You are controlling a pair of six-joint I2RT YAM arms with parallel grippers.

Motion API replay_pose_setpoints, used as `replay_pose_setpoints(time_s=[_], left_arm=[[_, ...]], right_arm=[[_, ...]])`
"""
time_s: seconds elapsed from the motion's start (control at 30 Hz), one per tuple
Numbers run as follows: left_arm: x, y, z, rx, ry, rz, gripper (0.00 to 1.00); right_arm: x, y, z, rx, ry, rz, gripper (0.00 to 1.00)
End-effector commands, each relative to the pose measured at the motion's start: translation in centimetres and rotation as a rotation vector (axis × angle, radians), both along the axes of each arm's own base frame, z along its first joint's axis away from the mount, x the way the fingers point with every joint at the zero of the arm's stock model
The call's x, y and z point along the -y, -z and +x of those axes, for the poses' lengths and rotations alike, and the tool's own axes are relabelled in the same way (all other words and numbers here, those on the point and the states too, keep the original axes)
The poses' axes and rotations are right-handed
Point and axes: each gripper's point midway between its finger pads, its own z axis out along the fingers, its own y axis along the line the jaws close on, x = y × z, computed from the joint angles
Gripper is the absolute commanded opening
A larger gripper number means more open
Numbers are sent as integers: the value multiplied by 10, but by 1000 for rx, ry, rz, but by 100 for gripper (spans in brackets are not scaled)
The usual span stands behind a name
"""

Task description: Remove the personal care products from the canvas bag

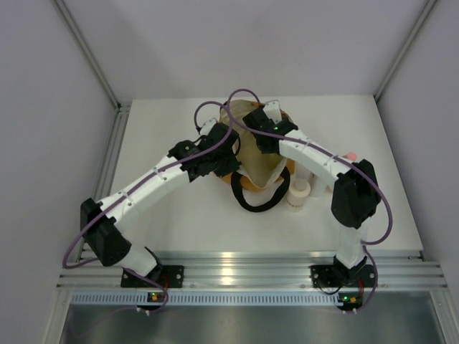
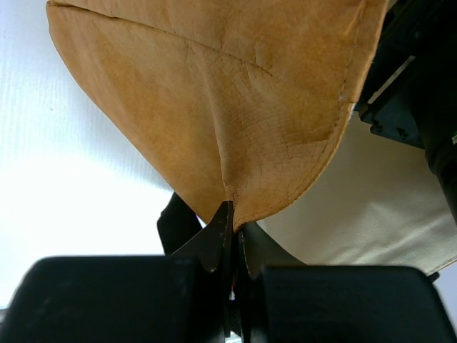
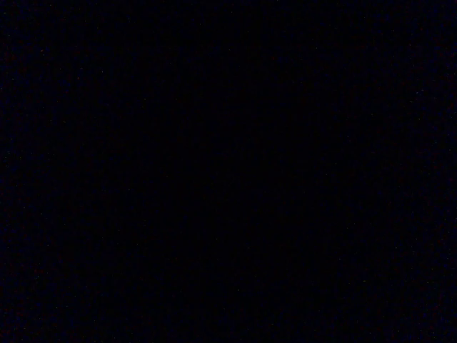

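The canvas bag lies at the middle back of the white table, its mouth held up and its cream lining showing. My left gripper is shut on the bag's mustard rim and pinches a fold of it; from above, the left gripper sits at the bag's left edge. The right wrist reaches down into the bag's mouth. Its fingers are hidden and its own view is black. A squat cream-white jar stands on the table right of the bag. A pink cap peeks out behind the right arm's elbow.
The bag's black loop handles trail onto the table in front of it. The right arm's elbow hangs close to the jar. An aluminium rail runs along the near edge, and grey walls close in the left, right and back.
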Motion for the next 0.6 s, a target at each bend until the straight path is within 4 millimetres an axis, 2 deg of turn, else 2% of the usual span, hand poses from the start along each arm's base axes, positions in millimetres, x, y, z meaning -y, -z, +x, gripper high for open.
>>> replay_pose_setpoints(time_s=[0.0,0.13,0.2,0.4,0.5,0.57], left_arm=[[2,2,3,3,11,-5,0],[2,2,3,7,16,0,0],[1,2,4,10,18,1,0],[-1,1,5,14,20,8,0],[-2,0,5,16,21,9,0],[-2,0,6,16,23,10,0]], right_arm=[[7,9,8,-25,-5,43,57],[2,21,11,-51,-40,96,54],[3,24,13,-51,-44,123,45],[11,45,8,-84,-38,168,36],[13,49,6,-88,-36,184,33],[12,48,7,-75,-38,200,25]])
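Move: The pale green bottle, last of the personal care products in the canvas bag, is almost under the right fingers: its middle some 3 cm ahead and 3 cm below, level sideways. Already out on the table, the white jar stands about 12 cm back and 5 cm right of that hand, the white bottle about 7 cm back and 12 cm right, both some 7 cm lower. From the left hand the green bottle is roughly 13 cm ahead, 12 cm right and 8 cm down. Ease the right gripper about 2 cm forward and only slightly down onto the pale green bottle inside the bag, closing its fingers from a bit over half open to about a third so they pinch the bottle. Swing the fingertips some 10 degrees to the left as you close. Hold the left hand where it is, still pinching the bag's near rim. ##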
